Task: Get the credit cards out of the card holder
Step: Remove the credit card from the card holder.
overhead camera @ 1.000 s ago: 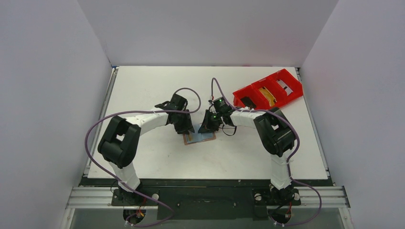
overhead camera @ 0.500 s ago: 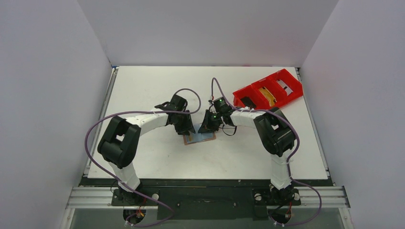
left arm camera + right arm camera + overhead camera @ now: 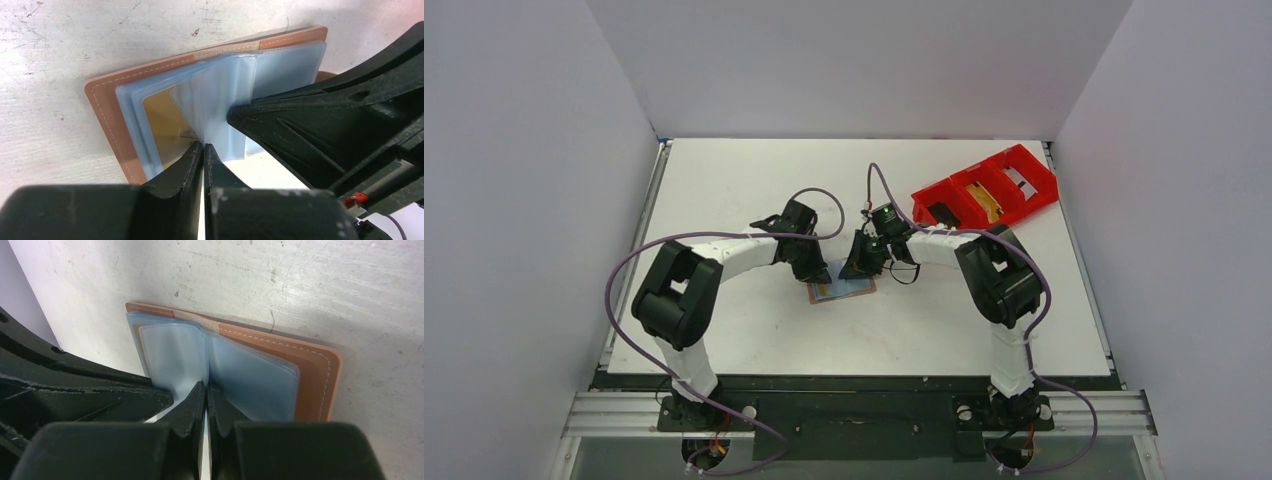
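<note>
The card holder (image 3: 844, 290) lies open on the table between both arms, tan cover (image 3: 106, 107) down and pale blue plastic leaves fanned up. A yellowish card (image 3: 162, 117) shows through one pocket. My left gripper (image 3: 204, 146) is shut, pinching the lower edge of an upright clear leaf (image 3: 215, 100). My right gripper (image 3: 206, 386) is shut on a blue leaf (image 3: 175, 352) at the fold, with the tan cover (image 3: 312, 372) lying flat to its right. The two grippers face each other closely: left gripper (image 3: 821, 270), right gripper (image 3: 854, 268).
A red compartment tray (image 3: 1009, 165) stands at the back right with yellow and white items inside. White walls close in the table on three sides. The right gripper's black body (image 3: 340, 115) fills the right of the left wrist view.
The left gripper's jaws have closed onto the clear leaf. Both arms and the card holder have stayed where they were.
</note>
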### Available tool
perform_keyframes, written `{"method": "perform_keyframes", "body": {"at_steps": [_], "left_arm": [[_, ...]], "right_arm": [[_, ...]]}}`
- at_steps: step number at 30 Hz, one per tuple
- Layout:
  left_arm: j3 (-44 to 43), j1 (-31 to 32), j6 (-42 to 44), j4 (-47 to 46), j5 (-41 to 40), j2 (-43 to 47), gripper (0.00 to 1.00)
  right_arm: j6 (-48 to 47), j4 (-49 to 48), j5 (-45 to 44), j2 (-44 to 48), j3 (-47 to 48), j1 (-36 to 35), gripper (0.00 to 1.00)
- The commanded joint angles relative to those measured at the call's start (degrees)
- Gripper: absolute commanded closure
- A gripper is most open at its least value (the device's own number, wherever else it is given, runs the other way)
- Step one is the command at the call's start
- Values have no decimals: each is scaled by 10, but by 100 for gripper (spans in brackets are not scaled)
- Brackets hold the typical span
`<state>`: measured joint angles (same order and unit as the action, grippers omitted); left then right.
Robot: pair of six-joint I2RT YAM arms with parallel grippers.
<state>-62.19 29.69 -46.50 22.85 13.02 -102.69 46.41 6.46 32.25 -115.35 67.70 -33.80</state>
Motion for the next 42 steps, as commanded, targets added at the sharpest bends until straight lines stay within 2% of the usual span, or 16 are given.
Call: {"method": "perform_keyframes", "body": {"at_steps": [1,3,4,7,12,20,29,33,42], "left_arm": [[-11,3,-3,-14,2,-7,100],[-12,2,-2,-12,-1,-4,100],[-13,2,-1,-9,-4,-2,100],[-15,1,1,-4,-12,4,100],[-20,0,6,0,-19,12,100],[-38,7,17,-7,-5,20,100],[-69,23,20,-36,28,0,73],[-83,30,18,-42,31,-8,65],[-135,43,14,-47,39,-53,63]], "right_arm": [[-1,24,-7,1,6,1,100],[1,24,-2,11,9,3,96],[2,24,1,20,11,4,89],[5,28,1,40,17,7,75],[8,46,-23,90,16,22,67],[-6,82,-65,143,13,39,65],[-21,106,-91,165,10,45,65],[-25,113,-111,183,2,48,65],[-26,120,-155,225,-38,81,65]]}}
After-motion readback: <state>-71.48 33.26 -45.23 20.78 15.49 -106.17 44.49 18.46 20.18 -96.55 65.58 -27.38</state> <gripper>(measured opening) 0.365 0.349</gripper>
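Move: The sleeve page stands between both hands: its middle is about 2 cm ahead and 1 cm right of the left fingertips, about 1 cm to the left of the right ones, at fingertip height. The gold card lies roughly 1 cm left of and 2 cm below the left fingertips. The card holder's middle is some 3 cm right of, 1 cm ahead of and 2 cm below the left hand; the red tray's is about 31 cm right and 20 cm ahead of the right hand. Finish shutting the left fingers on the sleeve page and keep them there while the right gripper opens, lets go of it and rises about 8 cm, drawing off to the right and a little forward. Then open the left fingers too and carry that gripper about 5 cm right, rising some 3.5 cm and edging forward, with the page still standing between its parted fingers. ##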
